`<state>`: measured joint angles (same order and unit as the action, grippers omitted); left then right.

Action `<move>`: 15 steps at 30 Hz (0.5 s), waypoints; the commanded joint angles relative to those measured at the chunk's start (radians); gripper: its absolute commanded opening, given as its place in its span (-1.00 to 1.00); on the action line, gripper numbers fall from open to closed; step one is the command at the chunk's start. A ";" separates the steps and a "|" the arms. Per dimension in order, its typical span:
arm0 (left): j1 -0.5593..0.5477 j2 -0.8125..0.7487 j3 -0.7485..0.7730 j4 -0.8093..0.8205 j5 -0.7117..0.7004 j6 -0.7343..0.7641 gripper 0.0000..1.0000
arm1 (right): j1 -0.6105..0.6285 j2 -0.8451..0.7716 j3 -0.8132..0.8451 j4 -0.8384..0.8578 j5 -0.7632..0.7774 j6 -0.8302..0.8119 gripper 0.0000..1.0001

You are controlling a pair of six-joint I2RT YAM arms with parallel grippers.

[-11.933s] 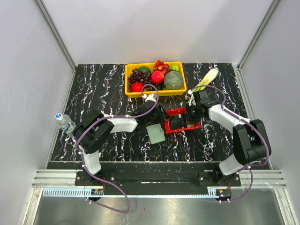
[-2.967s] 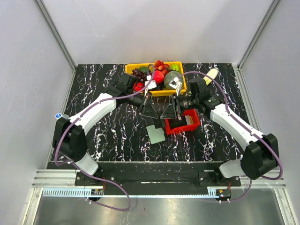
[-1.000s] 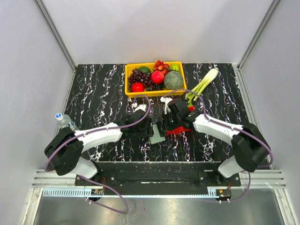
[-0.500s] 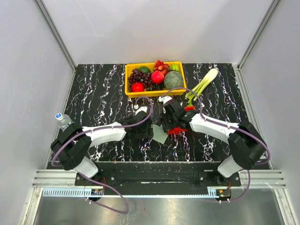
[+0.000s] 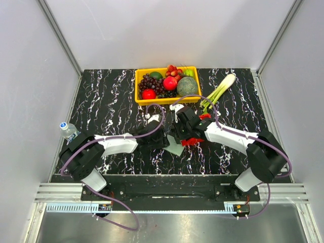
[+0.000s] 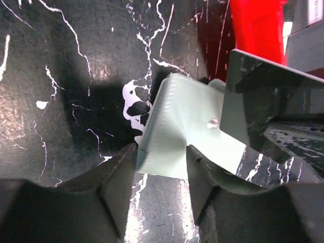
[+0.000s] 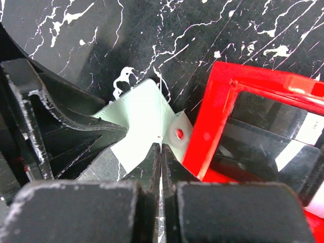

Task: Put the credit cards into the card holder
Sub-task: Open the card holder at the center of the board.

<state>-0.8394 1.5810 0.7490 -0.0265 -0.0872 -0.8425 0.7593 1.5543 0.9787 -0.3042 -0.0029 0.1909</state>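
The pale grey-green card holder (image 5: 175,149) lies on the black marble table between both arms. In the left wrist view my left gripper (image 6: 161,153) has a finger on each side of the card holder's (image 6: 177,116) near corner, touching it, and the pouch buckles upward. My right gripper (image 7: 161,148) is shut, its tips holding a thin dark card above the card holder (image 7: 139,116), beside the snap tab. Dark credit cards (image 7: 260,144) and a whitish one (image 7: 310,129) lie in the red basket (image 7: 212,116).
The red basket (image 5: 192,142) sits just right of the holder, mostly under the right arm. A yellow tray (image 5: 137,87) of fruit stands at the back, with a leek (image 5: 221,89) to its right. A water bottle (image 5: 68,130) lies at the left edge.
My left gripper has slid right onto the card holder and its jaws have narrowed around the corner. The right gripper has stayed shut over the holder.
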 commanded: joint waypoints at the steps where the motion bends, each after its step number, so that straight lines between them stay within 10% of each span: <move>1: -0.004 0.013 -0.028 0.091 0.044 -0.061 -0.19 | 0.005 -0.007 0.006 0.014 -0.017 0.002 -1.00; 8: -0.004 0.008 0.000 0.056 0.035 0.017 -1.00 | 0.003 -0.013 -0.015 0.024 -0.020 -0.002 -1.00; 15: -0.003 -0.001 0.004 0.129 0.119 0.082 -0.95 | 0.003 -0.023 -0.032 0.027 -0.016 -0.011 -1.00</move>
<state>-0.8387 1.5871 0.7319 0.0128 -0.0494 -0.8085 0.7593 1.5528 0.9623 -0.2928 -0.0128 0.1902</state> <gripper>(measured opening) 0.013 0.011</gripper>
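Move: The card holder lies just under the left gripper's tips, its middle about 3 cm to their right, 1 cm ahead and 1 cm lower, its left edge between the open fingers. From the right gripper that middle is about 1 cm left, level ahead and 1 cm below. From the left gripper, the red box sits some 13 cm right and 5 cm ahead, and the yellow fruit tray about 23 cm straight ahead. Close the left gripper from roughly half open to fully shut at the card holder's left edge, keeping the hand almost in place with only about 0.5 cm of sinking and drawing back. Hold the shut right fingertips over the holder beside its red snap, barely moving, wrist still. ##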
